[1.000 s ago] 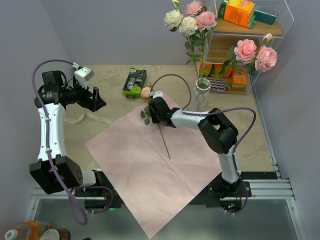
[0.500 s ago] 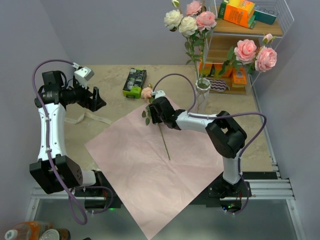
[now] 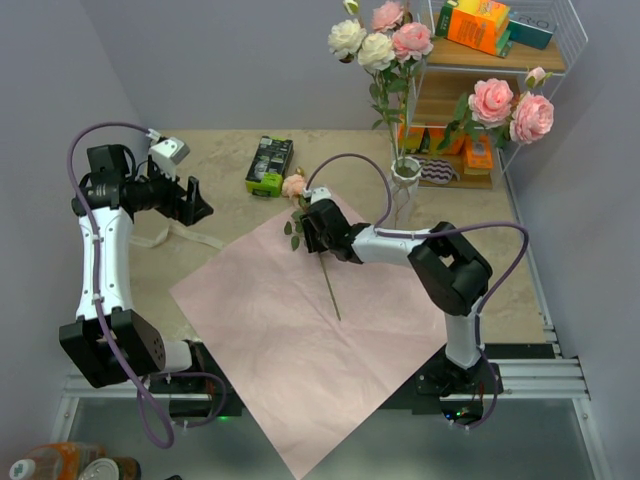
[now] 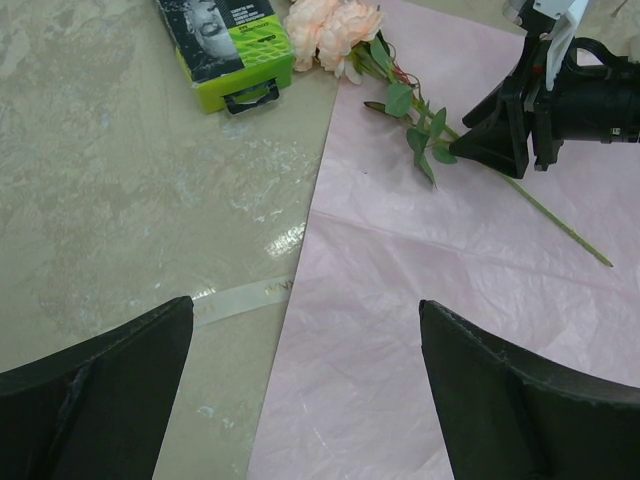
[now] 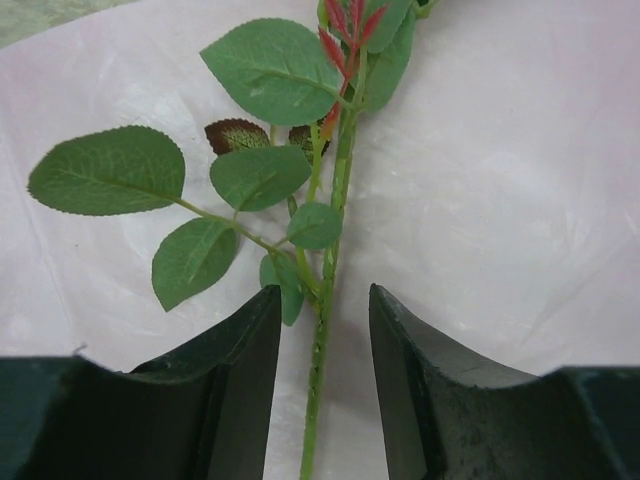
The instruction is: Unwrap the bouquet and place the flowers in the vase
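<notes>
The bouquet's pink wrapping paper [image 3: 300, 330] lies unfolded flat on the table. One of the flowers [image 3: 292, 185] rests across its far corner, with a peach-pink bloom and a thin green stem [image 5: 330, 250]. My right gripper [image 3: 308, 226] sits low over that stem just below the leaves, open. Its fingers [image 5: 240, 350] stand on either side without touching. The vase [image 3: 404, 182] stands behind the paper and holds several pink and cream flowers [image 3: 380, 42]. My left gripper [image 3: 196, 200] hangs open and empty over the table's left side. In the left wrist view the bloom [image 4: 330, 25] and the right gripper [image 4: 520, 120] show.
A beige ribbon [image 3: 165, 237] lies on the table left of the paper, seen also as the ribbon [image 4: 240, 297]. A green and black box [image 3: 269, 165] sits at the back. A wire shelf [image 3: 490, 90] with orange boxes and two pink blooms [image 3: 510, 108] stands at the back right.
The right arm's elbow has swung to the right and its jaws have narrowed a little around the stem. The flower and the left arm have hardly moved.
</notes>
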Controlling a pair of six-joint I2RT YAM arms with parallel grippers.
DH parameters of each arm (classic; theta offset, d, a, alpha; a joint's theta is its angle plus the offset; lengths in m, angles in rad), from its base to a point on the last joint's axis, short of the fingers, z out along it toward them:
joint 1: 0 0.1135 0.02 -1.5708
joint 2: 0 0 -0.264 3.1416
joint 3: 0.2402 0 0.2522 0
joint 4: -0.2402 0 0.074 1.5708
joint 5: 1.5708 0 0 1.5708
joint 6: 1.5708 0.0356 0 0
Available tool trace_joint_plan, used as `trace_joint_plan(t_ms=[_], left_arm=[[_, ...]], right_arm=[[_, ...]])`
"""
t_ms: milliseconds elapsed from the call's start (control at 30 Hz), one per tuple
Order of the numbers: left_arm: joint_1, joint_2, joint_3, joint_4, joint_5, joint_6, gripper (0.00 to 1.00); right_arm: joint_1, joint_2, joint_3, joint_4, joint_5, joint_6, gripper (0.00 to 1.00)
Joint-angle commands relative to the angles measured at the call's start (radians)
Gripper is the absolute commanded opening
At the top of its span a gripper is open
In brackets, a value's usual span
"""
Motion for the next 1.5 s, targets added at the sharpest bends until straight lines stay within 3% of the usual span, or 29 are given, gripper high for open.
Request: trace_joint_plan(t_ms=[0,367,500,633,733,1033,1200,1267,1467], left_arm=[[0.008,-0.008,-0.008,0.029,0.002,0.028,0.99],[0.008,-0.025,-0.008,0.024,0.005,0.030,0.99],[0.008,-0.028,-0.006,0.022,0.008,0.030,0.99],[0.008,-0.029,-0.006,0.024,0.011,0.030,0.99],[0.008,-0.028,-0.006,0.022,0.012,0.028,0.99],[0.008,-0.031,-0.006,0.030,0.015,0.019,0.99],[0.010,-0.028,-0.001,0.032,0.023,0.011,0.99],[0.010,-0.028,-0.003,0.032,0.028,0.011,0.99],[0.008,-0.020,-0.006,0.035,0.028,0.011,0.99]], right_arm=[[-0.001,0.014,-0.002,0.010,-0.007,0.007,0.43],[0.000,0.093,0.094,-0.064,0.004,-0.020,0.37],[0.000,0.098,0.115,-0.078,0.004,-0.020,0.25],[0.002,0.072,0.136,-0.087,0.016,-0.029,0.01],[0.003,0.032,0.167,-0.089,0.030,-0.052,0.00],[0.019,-0.293,0.287,-0.049,0.081,-0.231,0.00],[0.057,-0.518,0.214,0.138,0.213,-0.490,0.00],[0.060,-0.583,0.149,0.331,0.266,-0.576,0.00],[0.048,-0.641,0.071,0.701,0.469,-0.959,0.00]])
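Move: Just ahead of the half-open right fingers and barely 2 cm below them, the last flower's stem lies on the pink paper, about 1 cm left of the hand point. Its peach bloom is some 15 cm ahead and 5 cm left. The black-and-green box lies roughly 20 cm ahead and 10 cm left, and the vase stands about 18 cm right and 6 cm ahead. For the left hand, the stem's grip spot is around 24 cm right, 5 cm ahead and 23 cm below. Easing down a centimetre or two and slightly forward, the right hand shuts its fingers and pinches the stem just under the leaves. It then lifts fast by nearly 50 cm, swinging about 10 cm right towards the vase's side and a little back late in the climb, while the wrist tips the fingers up some 60 degrees to stand the flower up. ##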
